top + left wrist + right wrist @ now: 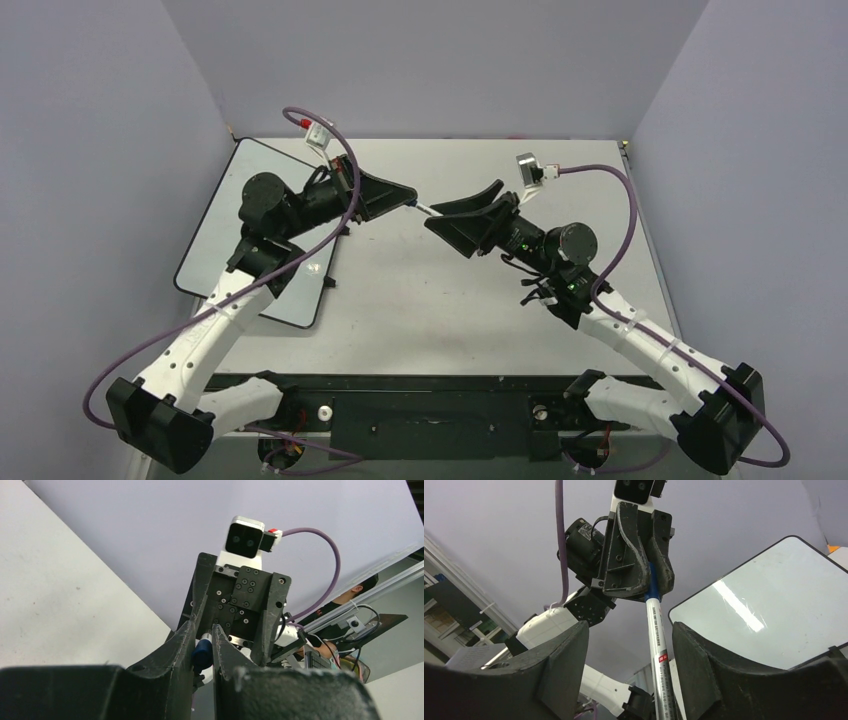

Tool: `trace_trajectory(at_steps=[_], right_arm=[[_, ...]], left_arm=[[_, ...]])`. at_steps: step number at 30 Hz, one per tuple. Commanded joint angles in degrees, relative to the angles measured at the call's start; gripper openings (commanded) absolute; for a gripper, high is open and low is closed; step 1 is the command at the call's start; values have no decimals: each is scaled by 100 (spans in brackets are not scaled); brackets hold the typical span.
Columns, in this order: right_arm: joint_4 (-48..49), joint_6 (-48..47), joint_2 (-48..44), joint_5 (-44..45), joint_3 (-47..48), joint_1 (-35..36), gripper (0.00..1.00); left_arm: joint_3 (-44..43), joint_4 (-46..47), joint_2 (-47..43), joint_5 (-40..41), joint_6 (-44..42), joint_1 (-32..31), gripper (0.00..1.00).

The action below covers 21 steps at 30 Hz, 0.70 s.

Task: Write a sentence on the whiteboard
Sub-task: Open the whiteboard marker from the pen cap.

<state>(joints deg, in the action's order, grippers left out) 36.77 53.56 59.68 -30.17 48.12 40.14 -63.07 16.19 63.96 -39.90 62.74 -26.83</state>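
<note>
My left gripper (405, 197) hangs above the table's middle, shut on the blue cap (202, 652) of a marker (424, 208). The marker's white printed barrel (658, 640) runs from the left gripper (654, 592) down between the fingers of my right gripper (630, 627). Those jaws stand open: a wide gap on the left of the barrel, the right finger (696, 655) close beside it. Both grippers meet tip to tip, with the right gripper (440, 216) facing left. The whiteboard (212, 252) lies at the left under the left arm. No sentence shows on its visible surface (774, 610).
The matte white tabletop (420, 300) stretches to the right of the board. Purple cables (620, 200) loop off both wrists. Grey walls close the table in on three sides. A black rail (430, 385) with the arm bases runs along the near edge.
</note>
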Motion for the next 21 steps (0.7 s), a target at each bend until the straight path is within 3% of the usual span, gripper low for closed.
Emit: trace_trajectory(at_steps=[1, 10, 21], right_arm=[[750, 284, 120, -193, 302, -26, 56], [761, 322, 190, -226, 358, -27, 42], [781, 360, 285, -237, 391, -26, 37]], left_arm=[[-6, 632, -194, -51, 189, 72, 0], [43, 594, -236, -45, 134, 133, 0], [113, 440, -263, 88, -62, 134, 0]])
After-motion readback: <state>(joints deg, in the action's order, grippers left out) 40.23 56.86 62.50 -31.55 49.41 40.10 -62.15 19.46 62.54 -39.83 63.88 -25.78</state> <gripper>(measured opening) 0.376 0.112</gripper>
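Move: I hold the marker by its blue cap in my left fingers. The middle of its white barrel lies about 5 cm to the right of my left hand, roughly 2 cm back and near the same height. The barrel already runs between the open fingers of my right hand. Its middle is some 2 cm left and 1 cm ahead of that hand, and a little low, nearer the table-side finger; the cap is about 6 cm left and 3 cm ahead. I narrow my right fingers around the marker's white barrel, by roughly a third of their gap, without shutting them fully, while that hand eases about 1 cm left and up. My left hand keeps its grip on the blue cap and lifts a little over 1 cm, drifting slightly left, then slows almost to a stop. ##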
